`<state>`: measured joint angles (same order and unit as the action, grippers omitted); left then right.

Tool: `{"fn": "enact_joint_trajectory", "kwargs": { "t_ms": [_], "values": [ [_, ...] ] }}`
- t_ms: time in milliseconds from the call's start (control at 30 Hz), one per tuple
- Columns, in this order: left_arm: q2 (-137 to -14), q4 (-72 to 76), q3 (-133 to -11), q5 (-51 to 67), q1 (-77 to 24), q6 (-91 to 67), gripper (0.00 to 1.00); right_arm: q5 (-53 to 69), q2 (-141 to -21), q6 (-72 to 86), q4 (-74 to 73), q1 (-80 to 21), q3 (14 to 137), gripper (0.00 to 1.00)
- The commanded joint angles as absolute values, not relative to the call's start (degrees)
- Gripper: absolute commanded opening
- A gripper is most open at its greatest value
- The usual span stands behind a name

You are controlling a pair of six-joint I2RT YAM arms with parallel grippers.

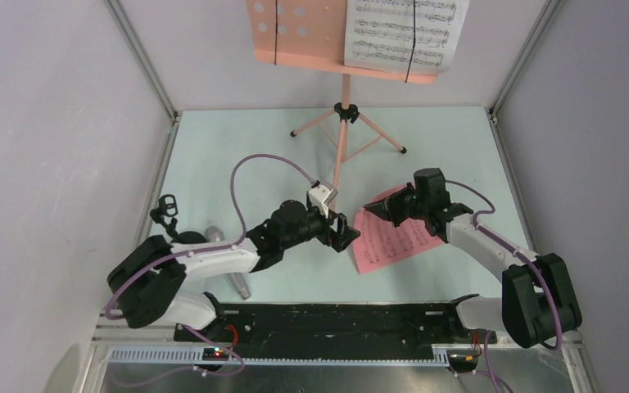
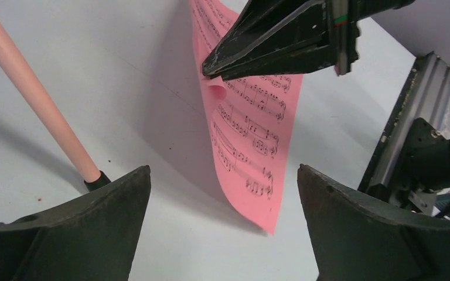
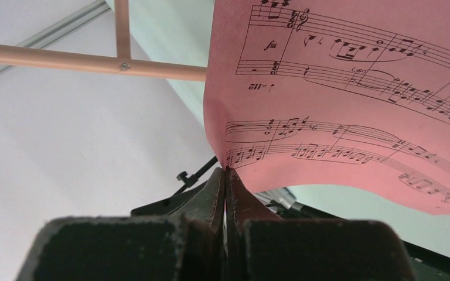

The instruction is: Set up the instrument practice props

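Observation:
The salmon-pink music stand (image 1: 342,139) rises at the back of the table, and a white sheet-music page (image 1: 401,33) rests on its perforated desk (image 1: 295,29). A pink sheet-music page (image 1: 393,241) lies right of centre with its far left corner lifted. My right gripper (image 1: 374,206) is shut on that corner (image 3: 227,171), and the page (image 3: 340,105) curls up over it. My left gripper (image 1: 348,235) stands open just left of the page (image 2: 252,134), holding nothing (image 2: 222,181). A grey microphone (image 1: 231,266) lies half under my left arm. The black mic stand (image 1: 168,214) sits at the left edge.
A leg of the stand's tripod (image 2: 35,99) slants down to the table just behind my left gripper. Metal frame posts and white walls close in the table on the left, right and back. The black mounting rail (image 1: 336,319) runs along the near edge.

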<state>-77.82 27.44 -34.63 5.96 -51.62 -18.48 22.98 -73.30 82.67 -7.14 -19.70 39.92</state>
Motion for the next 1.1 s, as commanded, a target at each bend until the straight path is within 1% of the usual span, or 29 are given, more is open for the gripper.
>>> {"fn": "enact_joint_trajectory", "kwargs": {
  "t_ms": [0, 100, 167, 200, 233, 300, 333, 367, 400, 433, 467, 500, 533, 567, 600, 633, 667, 700, 733, 767, 800, 833, 867, 900, 933, 967, 1067],
  "values": [
    [-82.97, 34.63, -37.8, 3.95, -51.96, -17.32, 0.96, 24.96, -73.56, 90.25, -2.4, -19.88, 41.97, 0.0],
    [-85.65, 36.49, -39.18, 3.4, -51.98, -17.83, 0.93, 25.47, -73.61, 92.15, -1.83, -19.92, 41.99, 0.0],
    [-87.61, 37.53, -40.24, 2.45, -52.01, -18.1, 0.86, 25.3, -73.38, 93.28, -1.73, -19.87, 42.0, 0.0],
    [-88.81, 38.1, -40.76, 1.86, -52.03, -18.15, 0.77, 25.26, -73.26, 93.92, -1.58, -19.93, 42.01, 0.0],
    [-89.32, 38.3, -40.99, 1.68, -52.03, -18.07, 0.73, 25.34, -73.23, 94.11, -1.18, -19.94, 42.01, 0.0],
    [-89.95, 38.47, -41.51, 1.08, -52.01, -17.63, 0.58, 25.66, -73.22, 94.68, -0.94, -19.88, 41.97, 0.0],
    [-89.81, 38.49, -41.73, 0.66, -52.0, -17.43, 0.54, 25.7, -73.32, 94.88, -0.87, -19.91, 42.0, 0.0],
    [-89.64, 38.49, -41.78, 0.51, -51.97, -17.1, 0.46, 25.65, -73.36, 94.89, -1.1, -19.92, 42.05, 0.0],
    [-89.3, 38.5, -41.8, 0.54, -51.93, -17.03, 0.41, 25.57, -73.4, 94.91, -1.25, -19.97, 42.15, 0.0],
    [-89.14, 38.5, -41.87, 0.84, -51.89, -16.94, 0.32, 25.55, -73.48, 94.85, -1.37, -20.02, 42.13, 0.0],
    [-89.13, 38.5, -41.9, 1.51, -51.91, -16.95, 0.28, 25.56, -73.59, 94.89, -1.34, -20.12, 42.16, 0.0],
    [-89.28, 38.5, -41.92, 1.81, -51.88, -17.11, 0.2, 25.68, -73.71, 94.94, -1.13, -20.21, 42.12, 0.0],
    [-89.38, 38.5, -42.01, 2.19, -51.86, -17.37, 0.16, 25.72, -73.84, 95.02, -1.0, -20.21, 42.11, 0.0],
    [-89.62, 38.5, -42.08, 2.41, -51.9, -17.43, 0.07, 25.92, -73.92, 95.19, -0.76, -20.24, 42.15, 0.01],
    [-89.68, 38.43, -42.09, 2.76, -51.91, -17.43, 0.04, 26.06, -74.01, 95.19, -0.64, -20.23, 42.21, 0.03],
    [-89.72, 38.38, -41.96, 3.04, -51.91, -17.42, 0.01, 26.22, -74.0, 95.19, -0.56, -20.22, 42.26, 0.04],
    [-89.69, 38.29, -41.99, 3.15, -51.93, -17.19, 0.01, 26.25, -73.96, 95.19, -0.59, -20.17, 42.36, 0.11],
    [-89.44, 38.13, -42.01, 3.05, -51.92, -17.03, 0.0, 26.38, -73.94, 94.97, -0.59, -20.09, 42.47, 0.16],
    [-89.24, 37.64, -41.96, 2.93, -51.89, -16.56, 0.0, 26.51, -73.86, 94.86, -0.6, -20.02, 42.59, 0.26],
    [-88.64, 37.32, -41.93, 3.04, -51.8, -16.28, 0.0, 26.75, -73.8, 94.42, -0.59, -19.79, 42.82, 0.32],
    [-88.27, 36.33, -41.93, 3.23, -51.78, -15.63, 0.0, 26.82, -73.67, 94.06, 0.32, -19.65, 42.9, 0.45],
    [-87.35, 34.46, -42.12, 3.58, -51.75, -15.2, 0.0, 27.12, -73.44, 92.93, 1.11, -19.35, 43.24, 0.55],
    [-86.74, 33.1, -42.29, 3.99, -51.71, -13.88, 0.0, 27.27, -73.28, 92.08, 0.95, -19.12, 43.59, 0.58],
    [-85.14, 29.24, -42.94, 5.0, -51.69, -13.01, 0.0, 27.63, -72.88, 89.6, 0.57, -18.43, 44.21, 0.64],
    [-84.28, 26.75, -43.44, 5.62, -51.68, -10.79, 0.0, 28.48, -72.69, 88.13, 1.02, -18.0, 44.6, 0.67],
    [-82.28, 19.69, -45.18, 7.1, -51.68, -9.39, 0.0, 29.36, -72.53, 85.34, 1.52, -16.85, 45.19, 0.69],
    [-77.75, 5.64, -49.39, 8.84, -51.71, -1.7, 0.0, 33.87, -72.48, 82.26, 6.11, -13.38, 45.62, 0.71]
  ]
}}
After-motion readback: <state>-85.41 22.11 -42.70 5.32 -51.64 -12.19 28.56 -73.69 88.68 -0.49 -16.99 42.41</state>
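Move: In the right fingers hangs the pink sheet by one corner. From the open left hand, the stretch of left edge it goes for is about 4 cm ahead, 3 cm to the right and 1 cm lower; the sheet's middle lies some 12 cm right, 1 cm back and 7 cm below. The music stand's front foot is roughly 3 cm ahead, 4 cm left and 13 cm below it. From the right hand, that edge lies about 4 cm back, 2 cm left and slightly below. Reaching forward and to its right by about 4.5 cm while dipping some 2 cm, the left hand closes fully and pinches the sheet's left edge, then starts easing back and left. The right hand keeps the corner while rising about 2 cm and rolling some 10 degrees, then opens, lets go and lifts about 2 cm more, slightly forward. ##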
